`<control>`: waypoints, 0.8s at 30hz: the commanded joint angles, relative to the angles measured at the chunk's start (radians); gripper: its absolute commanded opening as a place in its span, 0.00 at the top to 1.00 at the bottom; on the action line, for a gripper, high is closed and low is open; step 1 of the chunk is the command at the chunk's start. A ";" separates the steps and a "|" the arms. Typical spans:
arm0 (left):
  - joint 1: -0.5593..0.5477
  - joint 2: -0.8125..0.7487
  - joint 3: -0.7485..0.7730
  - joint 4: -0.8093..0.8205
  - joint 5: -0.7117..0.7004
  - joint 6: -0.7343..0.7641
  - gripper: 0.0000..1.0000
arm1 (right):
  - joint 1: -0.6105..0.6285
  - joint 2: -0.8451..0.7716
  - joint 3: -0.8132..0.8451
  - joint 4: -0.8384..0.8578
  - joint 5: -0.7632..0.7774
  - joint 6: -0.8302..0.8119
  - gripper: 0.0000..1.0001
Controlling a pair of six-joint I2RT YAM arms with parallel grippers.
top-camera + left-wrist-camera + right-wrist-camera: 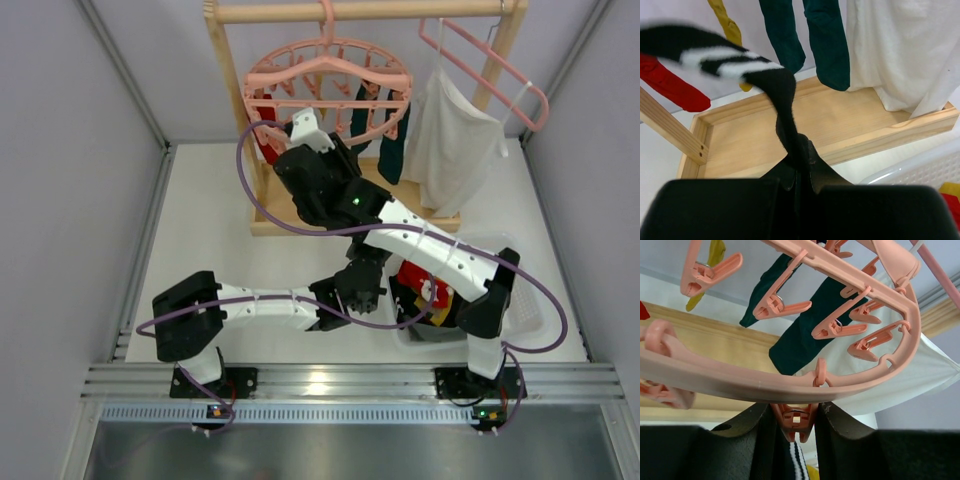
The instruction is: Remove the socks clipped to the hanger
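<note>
The round pink hanger (327,85) hangs from the wooden rail, with dark teal socks (393,140) and a red sock (266,135) clipped to it. My right gripper (796,425) sits just under the ring (765,382). Its fingers press both sides of a pink clip (796,421), and a black-and-white striped sock (800,465) hangs below that clip. My left gripper (801,152) is shut on the lower end of that striped sock (740,60), which stretches up to the left. Teal socks (827,45), a red sock (670,85) and a mustard sock (727,25) hang behind.
A white cloth (450,140) hangs on a plain pink loop hanger at the right. The wooden rack base (790,120) lies under the socks. A white basket (520,320) holding loose socks stands by the right arm's base.
</note>
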 commanded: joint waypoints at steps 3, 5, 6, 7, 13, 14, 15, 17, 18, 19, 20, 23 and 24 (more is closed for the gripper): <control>-0.007 -0.035 -0.022 0.010 0.012 -0.036 1.00 | 0.026 -0.045 0.010 0.066 0.021 -0.010 1.00; -0.007 -0.041 -0.031 0.010 0.008 -0.041 1.00 | 0.026 -0.047 0.008 0.065 0.014 -0.006 1.00; -0.007 -0.047 -0.035 0.008 0.008 -0.042 1.00 | 0.026 -0.048 0.005 0.059 0.005 0.003 0.98; -0.007 -0.052 -0.041 0.008 0.005 -0.045 1.00 | 0.026 -0.050 0.002 0.051 -0.006 0.016 0.96; -0.033 -0.205 -0.195 0.004 0.042 -0.154 1.00 | 0.026 -0.117 -0.068 0.022 -0.137 0.126 0.55; -0.045 -0.231 -0.228 0.004 0.051 -0.191 1.00 | 0.026 -0.134 -0.076 0.019 -0.149 0.146 0.52; -0.051 -0.281 -0.252 0.004 0.058 -0.209 1.00 | 0.026 -0.143 -0.088 0.016 -0.179 0.155 0.47; -0.068 -0.327 -0.321 0.001 0.084 -0.249 1.00 | 0.029 -0.171 -0.101 0.013 -0.209 0.181 0.38; -0.074 -0.370 -0.340 0.001 0.095 -0.257 1.00 | 0.032 -0.178 -0.110 0.001 -0.233 0.188 0.33; -0.080 -0.392 -0.378 0.001 0.115 -0.265 1.00 | 0.035 -0.189 -0.113 -0.006 -0.247 0.195 0.32; -0.091 -0.413 -0.390 -0.019 0.132 -0.297 1.00 | 0.036 -0.214 -0.131 -0.010 -0.281 0.210 0.30; -0.092 -0.502 -0.449 -0.064 0.242 -0.390 1.00 | 0.047 -0.305 -0.191 0.000 -0.382 0.232 0.20; -0.092 -0.541 -0.459 -0.073 0.268 -0.406 1.00 | 0.049 -0.338 -0.249 0.003 -0.419 0.240 0.13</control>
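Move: The clip holding the black sock sits between the right fingers, right at the hand point. From the left hand, already gripping that sock's lower part, the clip is about 12 cm to the left, 4 cm ahead and 13 cm up. The red sock hangs some 6 cm ahead and 7 cm left of the right hand; the nearer green sock, about 8 cm ahead and 11 cm right. Both hang lower, by about 8 cm. Left hand keeps the black sock and draws back-left some 9 cm; right fingers open, backing off the clip. ##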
